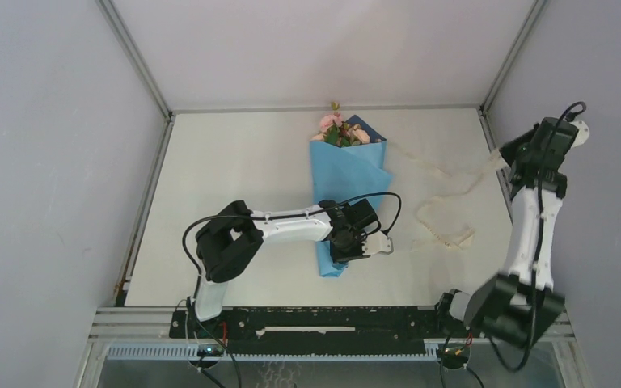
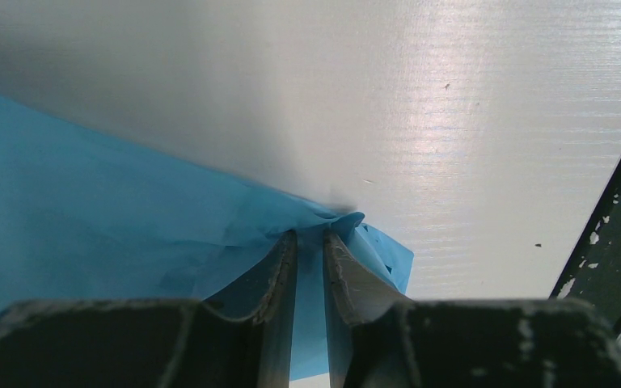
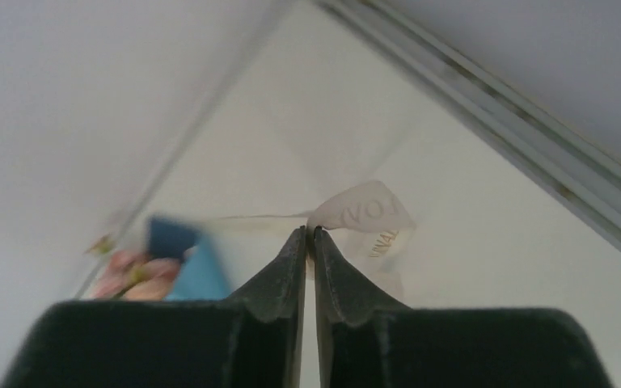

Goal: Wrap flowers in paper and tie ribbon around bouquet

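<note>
The bouquet (image 1: 344,174) lies on the white table as a blue paper (image 2: 89,218) cone, wide end away from me. Pink flowers (image 1: 340,129) with green leaves show at that end. My left gripper (image 1: 346,249) is shut on the cone's narrow near end, and the left wrist view shows paper pinched between its fingers (image 2: 279,267). The cream ribbon (image 1: 445,202) trails in loops right of the cone. My right gripper (image 1: 498,162), raised at the table's right edge, is shut on the ribbon (image 3: 364,210) end. The flowers (image 3: 129,275) look blurred beyond it.
Grey walls close in the table on three sides, with aluminium rails (image 1: 497,174) along its edges. A black rail (image 1: 315,319) carrying both arm bases runs along the near edge. Its dark edge (image 2: 614,234) lies close to my left gripper.
</note>
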Controlling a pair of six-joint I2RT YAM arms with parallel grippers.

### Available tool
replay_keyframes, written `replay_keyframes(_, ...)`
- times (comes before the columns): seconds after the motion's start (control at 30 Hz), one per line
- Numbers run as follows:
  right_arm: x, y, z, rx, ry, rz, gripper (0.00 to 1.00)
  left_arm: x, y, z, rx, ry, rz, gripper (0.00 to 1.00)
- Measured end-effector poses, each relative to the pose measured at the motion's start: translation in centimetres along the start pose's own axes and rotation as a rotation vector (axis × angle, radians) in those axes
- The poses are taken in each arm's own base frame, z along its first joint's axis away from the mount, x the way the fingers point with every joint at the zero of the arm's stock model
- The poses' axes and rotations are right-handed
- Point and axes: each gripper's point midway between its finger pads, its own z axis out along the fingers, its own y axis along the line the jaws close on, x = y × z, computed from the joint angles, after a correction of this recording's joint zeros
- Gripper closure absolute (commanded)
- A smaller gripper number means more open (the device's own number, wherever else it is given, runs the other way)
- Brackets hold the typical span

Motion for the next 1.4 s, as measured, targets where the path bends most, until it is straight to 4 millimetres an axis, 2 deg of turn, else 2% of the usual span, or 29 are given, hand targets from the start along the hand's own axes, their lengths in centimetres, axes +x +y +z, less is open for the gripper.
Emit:
replay_keyframes(0.07,1.1,-4.9,3.0,0.173,0.064,0.03,0.75,0.0,0.0,0.0,0.001,0.0,-0.001,0.76)
replay_keyframes(0.13,3.6,-10.0,5.8,0.369,0.186,0.041,0.66,0.0,0.0,0.0,0.001,0.0,-0.001,0.76)
replay_keyframes(0.17,5.0,-11.7,6.8,0.442,0.243,0.031,0.61,0.0,0.0,0.0,0.001,0.0,-0.001,0.76)
replay_keyframes(0.23,7.3,-13.3,7.1,0.528,0.314,-0.024,0.51,0.0,0.0,0.0,0.001,0.0,-0.001,0.76)
replay_keyframes(0.3,8.9,-12.6,6.5,0.558,0.352,-0.121,0.48,0.0,0.0,0.0,0.001,0.0,-0.002,0.76)
replay_keyframes(0.33,9.4,-11.3,6.2,0.538,0.356,-0.184,0.48,0.0,0.0,0.0,0.001,0.0,-0.002,0.76)
replay_keyframes(0.4,10.3,-7.9,5.9,0.432,0.371,-0.294,0.47,0.0,0.0,0.0,0.004,0.0,-0.003,0.76)
replay_keyframes(0.47,12.1,-3.5,5.7,0.225,0.429,-0.386,0.46,0.0,0.0,0.0,0.007,-0.001,-0.006,0.76)
replay_keyframes(0.57,14.2,0.3,6.0,-0.001,0.505,-0.462,0.44,0.0,0.1,0.0,0.01,-0.003,-0.009,0.76)
replay_keyframes(0.63,15.2,1.6,7.1,-0.068,0.552,-0.512,0.42,0.0,0.0,0.0,0.017,-0.004,-0.015,0.76)
replay_keyframes(0.8,17.3,4.6,14.7,-0.139,0.627,-0.668,0.38,0.0,0.2,0.0,0.037,-0.003,-0.036,0.76)
replay_keyframes(0.87,18.4,4.8,17.7,-0.136,0.666,-0.727,0.36,0.0,0.2,0.0,0.046,-0.004,-0.048,0.77)
replay_keyframes(0.93,19.7,4.1,20.1,-0.122,0.707,-0.782,0.33,0.0,0.2,0.0,0.052,-0.004,-0.06,0.77)
replay_keyframes(1.03,21.5,2.5,21.6,-0.097,0.787,-0.839,0.31,0.0,0.3,0.0,0.062,-0.004,-0.074,0.77)
replay_keyframes(1.23,23.5,-1.9,21.5,-0.045,0.936,-0.879,0.31,0.0,0.4,0.0,0.088,-0.009,-0.099,0.76)
replay_keyframes(1.37,24.4,-3.5,21.5,-0.028,0.986,-0.921,0.32,0.0,0.4,0.0,0.092,-0.011,-0.108,0.76)
replay_keyframes(1.4,24.3,-3.4,21.5,-0.029,0.983,-0.931,0.36,0.0,0.4,0.0,0.092,-0.011,-0.109,0.76)
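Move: The right hand, some 30 cm above the table near its right edge, still holds the ribbon's end. The far stretch of the ribbon's landing place is about 15 cm ahead, 8 cm to its left and 29 cm below. The ribbon's near loop lies about 8 cm back and 10 cm left of the hand, the bouquet's blooms 23 cm ahead and 35 cm left. From the left hand that far stretch is about 32 cm ahead and 26 cm right. Down and to its right the right hand whips some 15 cm, opening to let go of the ribbon, then swings back left and forward over the table. Last it sinks towards the ribbon's far stretch, slowing, wrist tipping down and turning counter-clockwise until the wide-open fingers stand either side of the band. The left hand stays on the paper's stem end. ##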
